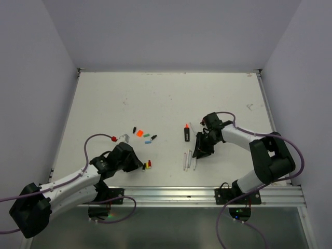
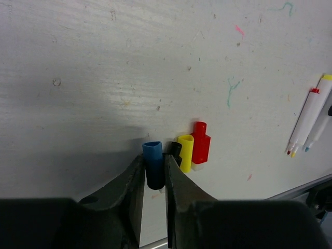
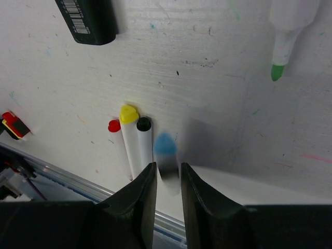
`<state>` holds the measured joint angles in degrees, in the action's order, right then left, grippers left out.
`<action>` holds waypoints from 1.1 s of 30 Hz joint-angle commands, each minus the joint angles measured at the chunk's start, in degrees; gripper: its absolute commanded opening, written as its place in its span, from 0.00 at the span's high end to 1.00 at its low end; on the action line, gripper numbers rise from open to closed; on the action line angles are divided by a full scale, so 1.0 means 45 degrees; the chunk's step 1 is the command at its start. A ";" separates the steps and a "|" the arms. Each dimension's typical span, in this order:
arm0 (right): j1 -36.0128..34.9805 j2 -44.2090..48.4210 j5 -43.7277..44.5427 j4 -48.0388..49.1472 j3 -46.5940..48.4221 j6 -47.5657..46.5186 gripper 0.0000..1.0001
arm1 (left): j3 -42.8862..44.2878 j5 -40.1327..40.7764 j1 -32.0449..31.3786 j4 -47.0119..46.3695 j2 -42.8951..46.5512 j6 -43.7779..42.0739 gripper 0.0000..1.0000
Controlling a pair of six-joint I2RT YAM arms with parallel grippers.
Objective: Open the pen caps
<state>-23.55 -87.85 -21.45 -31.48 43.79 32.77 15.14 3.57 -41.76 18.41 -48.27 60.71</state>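
Observation:
My left gripper (image 2: 154,161) is shut on a blue pen cap (image 2: 153,151) just above the table. Right beside it lie a black cap (image 2: 176,149), a yellow cap (image 2: 185,152) and a red cap (image 2: 200,145). More loose caps (image 1: 145,135) lie farther back. My right gripper (image 3: 168,167) is open. A blurred blue-ended pen (image 3: 165,148) sits between its jaws with a gap on each side. Next to it lie pens with yellow (image 3: 129,115), black (image 3: 143,124) and red (image 3: 114,126) ends. In the top view the left gripper (image 1: 144,166) and right gripper (image 1: 197,152) are low over the table.
A black highlighter (image 1: 187,135) with an orange end lies behind the pens, near the right gripper. An uncapped green-tipped pen (image 3: 284,31) lies to its right. A metal rail (image 1: 207,194) runs along the table's near edge.

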 commanded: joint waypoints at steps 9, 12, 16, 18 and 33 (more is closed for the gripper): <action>0.0038 0.0283 0.0021 0.0454 0.0365 -0.0232 0.54 | 0.0209 0.0455 0.0080 0.0653 0.0336 0.0709 0.32; 0.0038 0.0945 0.0410 -0.0091 0.0658 -0.0368 0.50 | 0.0619 0.0787 0.0080 0.1219 0.0395 0.0748 0.00; 0.0038 0.1727 0.1308 -0.1863 0.1108 -0.0681 0.33 | 0.1206 0.1295 0.0080 0.2019 0.0434 0.0670 0.00; 0.0038 0.2041 0.1913 -0.2551 0.1361 -0.0798 0.09 | 0.1440 0.1529 0.0080 0.2157 0.0590 0.0475 0.00; 0.0038 0.6961 0.3089 -0.6089 0.0407 -0.0135 0.01 | 0.2301 0.0730 0.0061 0.2042 0.0825 0.0298 0.00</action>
<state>-23.55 -59.05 -8.47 -54.74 47.64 30.68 24.23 7.53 -41.63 29.08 -44.21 62.76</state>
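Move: The left hand holds the blue cap low over its place at the row's left end; the black cap lies about 1 cm to this hand's right, yellow some 2 cm right, red 4 cm right and 1 cm ahead. The right hand has the blue pen between its fingers, its middle 1 cm back; the black pen lies about 2 cm left and 2 cm back, yellow 3 cm left and 2 cm back, the highlighter 4 cm left and 9 cm ahead. Both hands open wide, releasing blue cap and pen; left rises 5 cm, right 9 cm and rightward. ##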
